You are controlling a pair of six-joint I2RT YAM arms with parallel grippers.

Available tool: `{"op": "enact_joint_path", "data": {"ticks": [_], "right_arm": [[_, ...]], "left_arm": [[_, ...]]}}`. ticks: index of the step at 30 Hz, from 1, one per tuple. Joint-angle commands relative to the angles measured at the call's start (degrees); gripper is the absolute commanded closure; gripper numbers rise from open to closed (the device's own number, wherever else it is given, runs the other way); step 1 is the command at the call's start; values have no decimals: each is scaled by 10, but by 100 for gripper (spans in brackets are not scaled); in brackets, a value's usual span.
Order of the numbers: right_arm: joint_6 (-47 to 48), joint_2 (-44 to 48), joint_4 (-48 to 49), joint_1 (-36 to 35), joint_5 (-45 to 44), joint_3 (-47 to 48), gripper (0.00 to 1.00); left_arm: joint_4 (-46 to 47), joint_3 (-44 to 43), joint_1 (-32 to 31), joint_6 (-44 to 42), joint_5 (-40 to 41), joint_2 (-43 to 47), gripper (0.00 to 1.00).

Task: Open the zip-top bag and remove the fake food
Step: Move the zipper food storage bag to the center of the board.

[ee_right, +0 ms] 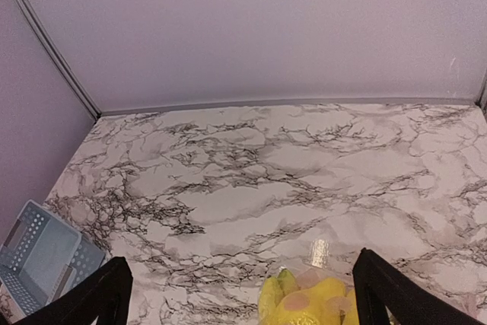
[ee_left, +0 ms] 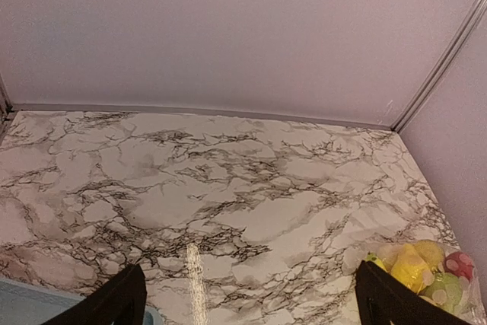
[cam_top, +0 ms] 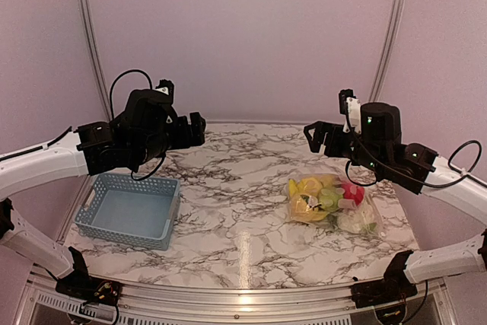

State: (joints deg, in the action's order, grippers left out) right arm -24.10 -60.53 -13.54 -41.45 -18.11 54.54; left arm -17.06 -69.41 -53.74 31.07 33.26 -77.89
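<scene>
The clear zip-top bag (cam_top: 369, 207) lies flat on the marble table at the right. The fake food (cam_top: 312, 190) is packed inside it: yellow bananas, a red apple (cam_top: 351, 192), green pieces and a pale leafy cabbage (cam_top: 358, 222). My right gripper (cam_top: 310, 138) hovers open above the bag, with nothing between its fingers. In the right wrist view the bananas (ee_right: 312, 304) show low between the spread fingers (ee_right: 103, 298). My left gripper (cam_top: 199, 129) hangs open over the table's left half, far from the bag. The left wrist view catches the bag (ee_left: 426, 272) at lower right.
A light blue lattice basket (cam_top: 129, 215) stands at the front left, below my left arm, and its corner shows in the left wrist view (ee_left: 23, 302) and in the right wrist view (ee_right: 38, 260). Pale walls close the table at the back and sides.
</scene>
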Motion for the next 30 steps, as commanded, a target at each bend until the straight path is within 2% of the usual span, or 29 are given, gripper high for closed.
{"op": "enact_joint_path", "data": {"ticks": [1,12,19,25,30], "right_arm": [[-1,8,8,3,-5,14,1],[1,5,-3,3,-9,15,1],[-6,-4,-14,9,-49,7,1],[-29,-16,-102,45,-118,16,1],[-60,39,-138,92,-86,-35,1]], "left_arm": [[-16,-11,-2,-4,20,5,1],[9,31,38,13,-22,27,1],[5,40,48,19,-66,13,1],[22,48,48,19,-144,-5,1],[32,59,48,19,-166,-11,1]]}}
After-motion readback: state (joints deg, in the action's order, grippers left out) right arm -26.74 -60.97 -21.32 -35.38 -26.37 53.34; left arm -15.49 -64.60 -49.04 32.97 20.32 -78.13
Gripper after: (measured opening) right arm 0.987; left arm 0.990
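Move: The zipper bag of fake food lies on the board about 10 cm to the right of the right hand, some 3 cm farther out and roughly 27 cm below it, with nothing else close by. From the left hand the bag is about 42 cm to the right, nearly level in reach and 27 cm down; the blue basket is some 24 cm to that hand's left, 2 cm nearer in and 27 cm below. Towards the zipper bag, still untouched, the open right hand sets off after a short rest: some 6.5 cm to the right and nearly 4 cm down, turning about 15 degrees clockwise. The left hand, also open, first drifts about 2.5 cm left and a little forward, then swings back right, sinking some 4 cm in all and tipping slightly downward. ##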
